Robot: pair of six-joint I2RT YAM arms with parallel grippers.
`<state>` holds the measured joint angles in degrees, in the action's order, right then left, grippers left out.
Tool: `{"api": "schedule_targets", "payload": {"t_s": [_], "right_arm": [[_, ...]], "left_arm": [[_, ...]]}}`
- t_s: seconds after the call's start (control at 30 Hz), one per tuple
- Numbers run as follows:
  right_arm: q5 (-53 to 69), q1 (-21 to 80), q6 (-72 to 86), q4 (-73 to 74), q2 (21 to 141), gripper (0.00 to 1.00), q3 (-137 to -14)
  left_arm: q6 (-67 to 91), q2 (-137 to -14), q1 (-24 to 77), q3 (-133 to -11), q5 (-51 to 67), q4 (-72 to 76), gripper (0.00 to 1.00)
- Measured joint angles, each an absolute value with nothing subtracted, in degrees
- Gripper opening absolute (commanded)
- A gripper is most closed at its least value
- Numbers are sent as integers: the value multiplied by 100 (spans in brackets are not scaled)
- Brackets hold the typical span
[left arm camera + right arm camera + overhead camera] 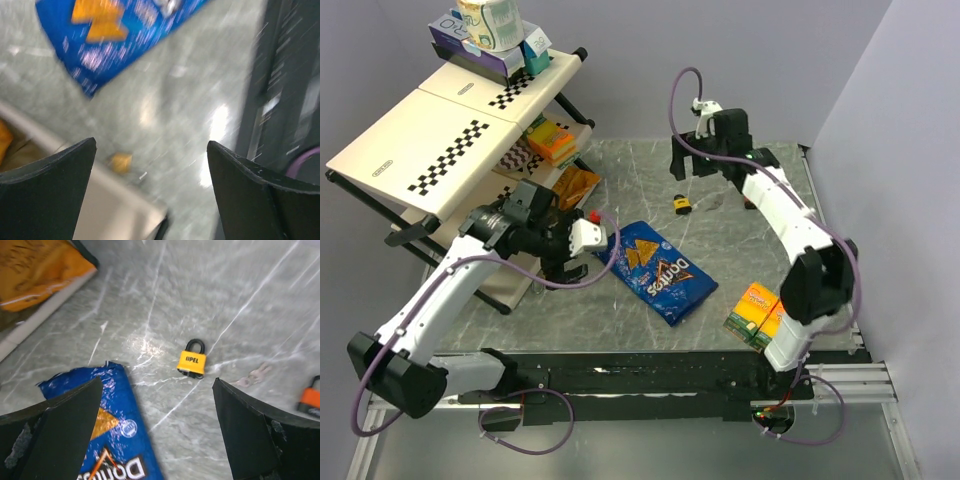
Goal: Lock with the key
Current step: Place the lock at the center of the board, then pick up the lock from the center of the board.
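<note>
A small yellow padlock (192, 362) with a black shackle lies flat on the grey marble table (210, 285); in the top view the padlock (682, 205) is near the table's middle back. A pale key (255, 375) lies just to its right on the table, faint against the marble. My right gripper (157, 381) hovers above the table, open and empty, with the padlock just beyond its fingertips. From above, the right gripper (685, 168) hangs near the padlock. My left gripper (151, 142) is open and empty over the table, near the shelf's foot, with the view blurred.
A blue Doritos bag (657, 268) lies in the table's middle. Orange snack packs (552, 142) sit on the folding shelf (440, 130) at left. A yellow-orange box (757, 312) stands near the right arm's base. An orange and black object (311, 399) is cut by the right wrist view's edge.
</note>
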<state>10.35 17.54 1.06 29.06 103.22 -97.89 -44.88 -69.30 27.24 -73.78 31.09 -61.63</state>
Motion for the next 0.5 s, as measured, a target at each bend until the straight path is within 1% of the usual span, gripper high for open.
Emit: {"api": "schedule_targets", "payload": {"t_s": [0.13, 0.27, 0.5], "right_arm": [[1201, 1765, -283, 2665, 9539, 100, -9220], [1352, 1765, -523, 2613, 9161, 100, -8753], [1763, 1765, -803, 2239, 8136, 100, -7773]], "left_arm": [[-5439, -7164, 2724, -7168, 2196, -6296, 99], [-6123, -7395, 2724, -6700, 1466, -6169, 94], [-7393, -7579, 2714, -5723, 923, -5551, 91]]}}
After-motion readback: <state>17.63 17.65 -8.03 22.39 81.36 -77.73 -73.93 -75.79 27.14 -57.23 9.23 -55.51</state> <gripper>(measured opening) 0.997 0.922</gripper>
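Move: Near the shelf's lower edge lies the open brass lock, about 10 cm left, 5 cm ahead and 19 cm below the empty left hand. The chip bag's middle is some 13 cm right and 4 cm ahead of that hand; the shelf's near foot stands 20 cm left and 6 cm back. The yellow lock, already set down, lies 20 cm below the right hand, 4 cm ahead and 1 cm right; the orange lock is about 22 cm right and 6 cm ahead of that hand. Swinging down and left towards the brass lock, the left hand sinks about 12 cm and goes 7 cm left, with a slight forward drift. Its wide-open fingers turn some 30 degrees from slanting right to nearly straight down. The right hand, still open and empty, draws back about 8 cm and rises 4 cm, away from the yellow lock. ##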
